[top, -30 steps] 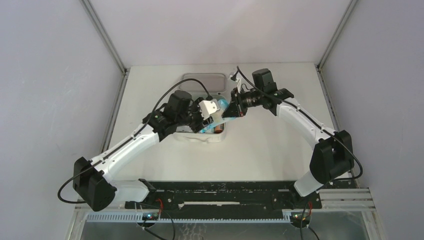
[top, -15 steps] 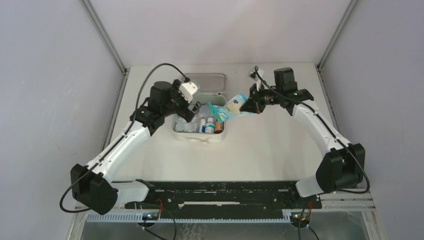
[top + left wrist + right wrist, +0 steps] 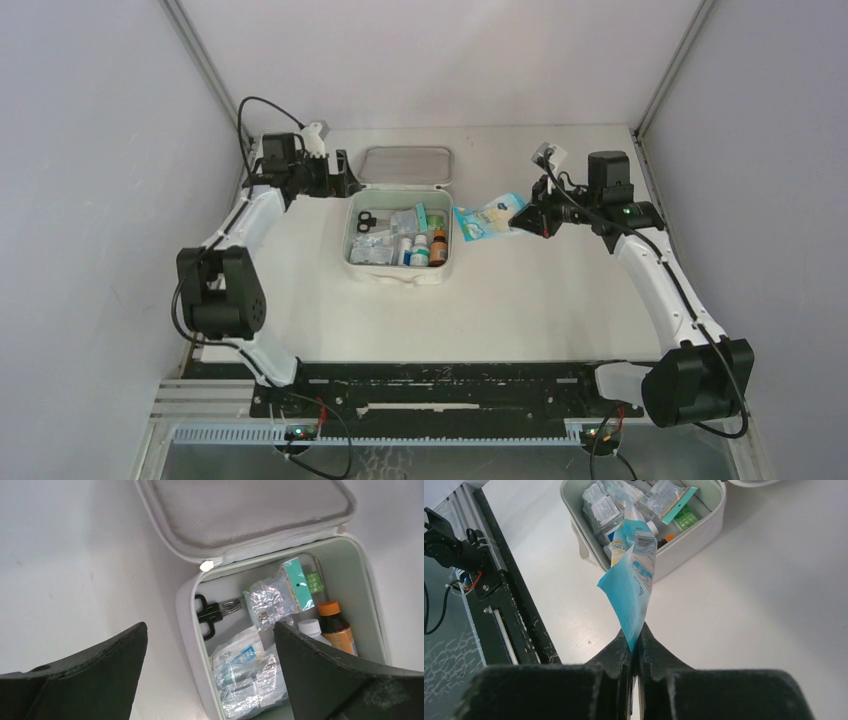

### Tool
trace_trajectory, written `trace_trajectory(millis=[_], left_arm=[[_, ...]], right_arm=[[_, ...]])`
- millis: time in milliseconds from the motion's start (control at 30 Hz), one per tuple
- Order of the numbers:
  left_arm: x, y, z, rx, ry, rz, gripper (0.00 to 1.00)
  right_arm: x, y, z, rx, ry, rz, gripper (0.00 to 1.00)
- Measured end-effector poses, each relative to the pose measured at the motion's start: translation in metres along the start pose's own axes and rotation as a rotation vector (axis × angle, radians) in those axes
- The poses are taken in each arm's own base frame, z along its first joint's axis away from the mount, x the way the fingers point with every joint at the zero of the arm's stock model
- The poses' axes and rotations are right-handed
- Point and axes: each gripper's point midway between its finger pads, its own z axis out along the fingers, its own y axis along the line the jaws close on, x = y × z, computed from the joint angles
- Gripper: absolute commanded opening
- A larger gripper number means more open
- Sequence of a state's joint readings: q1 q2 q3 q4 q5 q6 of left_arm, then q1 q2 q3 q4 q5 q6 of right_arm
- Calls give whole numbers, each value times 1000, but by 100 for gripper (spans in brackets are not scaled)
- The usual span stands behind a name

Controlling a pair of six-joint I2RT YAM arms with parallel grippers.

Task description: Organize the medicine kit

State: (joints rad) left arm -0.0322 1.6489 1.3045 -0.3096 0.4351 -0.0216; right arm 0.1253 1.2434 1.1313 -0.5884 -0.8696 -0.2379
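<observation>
The medicine kit [image 3: 400, 276] lies open mid-table, its grey mesh lid [image 3: 405, 165] folded flat behind it. Inside are black scissors [image 3: 207, 612], foil packets [image 3: 270, 602], a white-capped bottle [image 3: 310, 627] and an orange-capped brown bottle [image 3: 334, 625]. My left gripper [image 3: 338, 178] hovers open and empty at the kit's back left corner; in the left wrist view its jaws [image 3: 210, 627] straddle the kit's left wall [image 3: 186, 630]. My right gripper [image 3: 527, 220] is shut on a blue-and-white flat packet [image 3: 488, 218], held in the air just right of the kit. The packet [image 3: 634, 580] hangs twisted from the fingertips.
A black rail [image 3: 450, 385] runs along the near edge by the arm bases. Grey walls and metal frame posts [image 3: 205, 70] close in the left, right and back of the table. The kit's wall [image 3: 689, 545] is ahead of the right gripper.
The left arm has pulled back from over the kit to the back left, its gripper opening. The right gripper has carried the packet from above the kit out to its right.
</observation>
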Motion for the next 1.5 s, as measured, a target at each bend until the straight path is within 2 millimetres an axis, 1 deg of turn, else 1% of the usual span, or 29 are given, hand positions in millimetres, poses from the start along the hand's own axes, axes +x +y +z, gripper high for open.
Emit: trace_trajectory(millis=[67,167,267,333,500,600,667,800,933,1100,1167,1267,1367,1500], left_arm=[[10,11,11,8,36,-73,99],[27,16,23,22,88,-141,97],[44,13,32,45,145,-196,96],[52,11,35,61,171,-222,95],[61,-2,34,131,207,-260,92],[72,-13,32,191,234,-275,92],[82,-16,29,212,251,-270,91],[101,-28,17,270,300,-251,90],[117,-52,2,349,362,-196,90],[136,-96,-23,493,432,-73,90],[139,-111,-34,552,446,-24,91],[137,-122,-43,597,439,8,93],[127,-114,-41,565,401,-13,94],[100,-85,-27,451,305,-115,95]], right_arm=[[0,-3,-2,8,-4,2,0],[-1,-6,-5,17,-9,7,0],[1,-8,-6,21,-11,13,0],[2,-9,-6,24,-10,17,0],[3,-11,-7,29,-10,19,0],[3,-12,-8,30,-11,18,0],[4,-13,-8,31,-11,20,0],[5,-15,-9,37,-11,25,0],[6,-16,-9,38,-11,24,0],[7,-18,-8,38,-5,29,0],[8,-19,-8,39,-4,31,0],[9,-19,-8,40,-3,32,0],[10,-20,-7,40,-1,32,0],[10,-20,-7,40,-1,26,0]])
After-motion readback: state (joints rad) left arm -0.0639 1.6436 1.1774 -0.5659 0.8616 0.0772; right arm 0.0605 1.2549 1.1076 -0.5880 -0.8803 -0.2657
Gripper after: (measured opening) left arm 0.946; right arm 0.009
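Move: The open medicine kit box's middle lies about 13 cm right of the left gripper, 11 cm back and 13 cm below; its near hinge corner is roughly 2 cm ahead, 2 cm right and 9 cm below. The scissors inside are 6 cm back, 4 cm right; the opened lid's middle is 10 cm ahead, 14 cm right. From the right gripper, holding the wipes pack, the box is some 29 cm left, 6 cm ahead, 19 cm below. Bring the wide-open left gripper down about 8 cm by the box's left hinge corner, tipping it further down, then sweep it back some 15 cm and right as the wrist turns clockwise roughly 35 degrees. Finish by easing forward and left about 5 cm, partly untwisting. Keep the right gripper shut on the wipes pack, drifting it 2 cm right. ##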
